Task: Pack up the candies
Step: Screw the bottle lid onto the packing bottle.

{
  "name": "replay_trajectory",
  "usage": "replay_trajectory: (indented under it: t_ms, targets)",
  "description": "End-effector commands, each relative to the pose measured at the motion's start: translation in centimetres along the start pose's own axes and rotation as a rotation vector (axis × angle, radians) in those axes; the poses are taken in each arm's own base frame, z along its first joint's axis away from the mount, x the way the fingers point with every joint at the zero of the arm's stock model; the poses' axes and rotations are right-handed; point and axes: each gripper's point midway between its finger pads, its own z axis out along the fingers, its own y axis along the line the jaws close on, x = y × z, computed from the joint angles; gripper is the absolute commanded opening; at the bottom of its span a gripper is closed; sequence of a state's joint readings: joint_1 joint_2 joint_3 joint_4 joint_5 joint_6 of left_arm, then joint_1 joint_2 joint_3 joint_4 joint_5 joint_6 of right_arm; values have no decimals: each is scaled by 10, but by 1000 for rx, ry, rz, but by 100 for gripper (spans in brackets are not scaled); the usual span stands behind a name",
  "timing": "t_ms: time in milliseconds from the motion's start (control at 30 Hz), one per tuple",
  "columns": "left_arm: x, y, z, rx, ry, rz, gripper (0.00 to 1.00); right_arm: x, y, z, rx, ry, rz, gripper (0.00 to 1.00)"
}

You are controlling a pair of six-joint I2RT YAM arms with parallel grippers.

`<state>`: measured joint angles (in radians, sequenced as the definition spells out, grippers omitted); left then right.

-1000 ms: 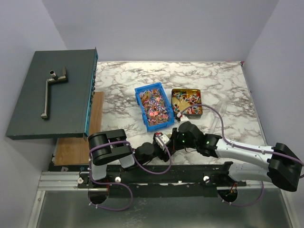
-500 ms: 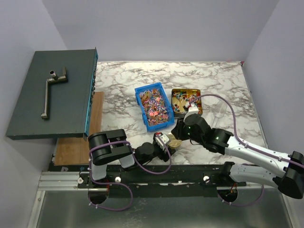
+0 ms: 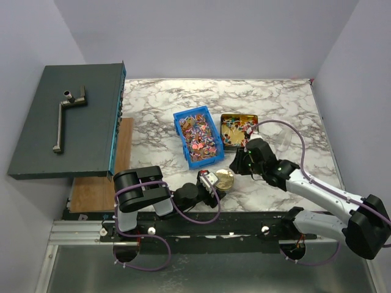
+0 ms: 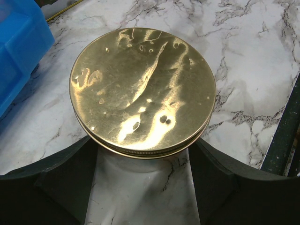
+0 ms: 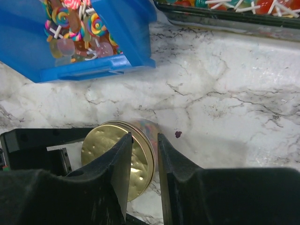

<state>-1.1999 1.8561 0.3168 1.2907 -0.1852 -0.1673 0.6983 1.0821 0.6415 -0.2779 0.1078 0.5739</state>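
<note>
The candies fill a blue bin (image 3: 197, 137) (image 5: 75, 28) and a gold tin (image 3: 239, 130) (image 5: 234, 7); more colour shows through a clear jar (image 5: 151, 127). A round gold lid (image 3: 224, 179) (image 4: 143, 91) (image 5: 110, 157) sits on that jar. My left gripper (image 3: 214, 182) (image 4: 143, 146) is shut on the jar just under the lid, one finger on each side. My right gripper (image 3: 238, 163) (image 5: 144, 137) hovers above and to the right of the jar, with its fingers a little apart and nothing between them.
A dark grey box (image 3: 70, 119) with a metal handle overhangs the table's left side, above a wooden board (image 3: 101, 180). A tiny purple speck (image 5: 178, 134) lies on the marble by the jar. The black rail (image 3: 244, 223) runs along the near edge.
My right gripper was shut over the lid; it has opened and drawn back up and right toward the tin. The lid stays on the jar in the left gripper.
</note>
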Motion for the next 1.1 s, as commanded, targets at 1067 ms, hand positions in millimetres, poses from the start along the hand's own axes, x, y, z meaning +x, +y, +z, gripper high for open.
replay_trajectory:
  t_ms: [1067]
  targets:
    - [59,19,-13,-97,260,-11,47,109,-1,-7,-188,311,196,6]
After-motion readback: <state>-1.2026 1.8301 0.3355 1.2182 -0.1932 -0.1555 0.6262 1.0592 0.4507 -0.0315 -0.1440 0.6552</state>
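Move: The gold lid on the packing bottle lies about 5 cm back, 4 cm to the left and 4 cm below my right hand. The blue basket is some 12 cm ahead of that hand and 13 cm to its left, about 7 cm lower; the candy tin is roughly 15 cm ahead, 3 cm right and 9 cm lower. My left hand already grips the bottle, with the lid's middle some 3 cm above, 1 cm forward and 1 cm right. I bring my right hand down about 2.5 cm while easing it roughly 2 cm back and 2 cm left, onto the far edge of the lid, with a slight roll that lifts the hand's left side. Its fingers narrow from a third open to nearly shut, and a fingertip comes to touch the rim. My left hand stays put, keeping its hold round the bottle. ##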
